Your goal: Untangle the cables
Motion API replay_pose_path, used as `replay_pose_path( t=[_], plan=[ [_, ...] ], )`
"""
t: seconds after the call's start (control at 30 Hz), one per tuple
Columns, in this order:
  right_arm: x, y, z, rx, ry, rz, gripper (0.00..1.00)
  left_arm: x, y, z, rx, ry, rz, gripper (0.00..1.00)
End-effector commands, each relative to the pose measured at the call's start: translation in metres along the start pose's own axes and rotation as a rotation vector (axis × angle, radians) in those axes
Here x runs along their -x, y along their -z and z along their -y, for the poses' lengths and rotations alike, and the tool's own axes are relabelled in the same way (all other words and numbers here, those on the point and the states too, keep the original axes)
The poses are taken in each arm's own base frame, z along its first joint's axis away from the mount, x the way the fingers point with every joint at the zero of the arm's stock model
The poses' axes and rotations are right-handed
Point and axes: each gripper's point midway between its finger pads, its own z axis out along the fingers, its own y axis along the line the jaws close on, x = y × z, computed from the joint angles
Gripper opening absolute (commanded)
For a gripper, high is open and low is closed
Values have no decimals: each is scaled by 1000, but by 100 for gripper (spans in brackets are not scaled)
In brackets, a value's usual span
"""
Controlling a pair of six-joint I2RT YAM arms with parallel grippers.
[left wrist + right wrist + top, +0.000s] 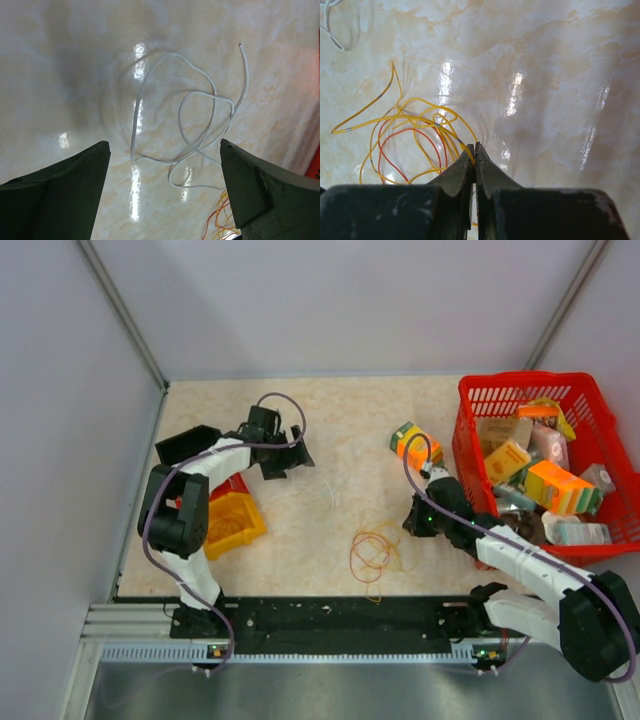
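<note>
A tangle of thin yellow, orange and red cables (372, 555) lies on the marble table in front of the arms. In the right wrist view my right gripper (474, 146) is shut on a yellow cable (395, 118) that leads left into the red and yellow loops (410, 131). From above, the right gripper (412, 525) sits just right of the tangle. A separate white cable (134, 130) lies in loose loops on the table below my left gripper (164, 145), which is open wide and holds nothing. From above, the left gripper (285, 455) is at the back left.
A red basket (470, 465) full of packages stands at the right. An orange and green box (415, 443) lies beside it. A yellow bin (230, 520) sits near the left arm's base. Grey walls enclose the table.
</note>
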Motion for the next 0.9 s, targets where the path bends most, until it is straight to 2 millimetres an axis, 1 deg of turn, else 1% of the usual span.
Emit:
replay_pose_path(
  t=[0.0,0.2,0.27,0.3,0.4,0.43,0.47,0.5,0.53,0.57,0.63,0.73,0.87],
  plan=[
    [6,1,-1,16,13,34,0,-10,-20,19,-124,38,-36,90],
    [6,1,-1,15,13,35,0,-25,-41,32,-178,84,-103,75],
    [7,1,-1,16,13,36,0,-28,-44,36,-185,81,-109,67],
    [6,1,-1,15,13,35,0,-29,-45,39,-188,81,-112,61],
    [6,1,-1,16,15,33,0,-31,-46,42,-193,76,-115,36],
    [5,0,-1,16,14,31,0,-29,-42,43,-191,69,-105,27],
    [5,0,-1,17,14,31,0,-25,-40,43,-185,57,-92,15],
    [5,0,-1,16,14,29,0,-20,-32,43,-171,43,-75,2],
    [5,1,-1,19,16,30,0,-17,-27,41,-149,23,-59,0],
    [6,1,-1,19,15,33,0,-9,-19,43,-141,-2,-28,0],
    [5,2,-2,21,16,34,0,9,8,46,-124,-58,40,0],
    [6,2,-2,21,17,37,0,36,48,43,-78,-122,144,0],
    [7,2,-3,27,19,39,0,67,101,29,-55,-140,248,0]
  ],
)
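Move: The loose white cable lies spread on the table about 6 cm to the right of the open left hand, 1 cm nearer the base and some 4 cm below. From that hand the orange-yellow tangle is roughly 20 cm back and 15 cm right, the orange-green carton 5 cm ahead and 24 cm right, and the yellow bin 14 cm back and 14 cm left. From the right hand, still pinching a yellow strand, the white cable is about 12 cm ahead and 17 cm left. The left hand sweeps right about 5 cm while sinking some 4 cm to the table and drifting slightly back, its left side dipping around 10 degrees, and the wide-open fingers shut fully on the white cable. Without a pause it then draws up some 8 cm and about 4 cm back to the left with the cable pinched between the fingertips, levelling the wrist again and coming slightly forward. ##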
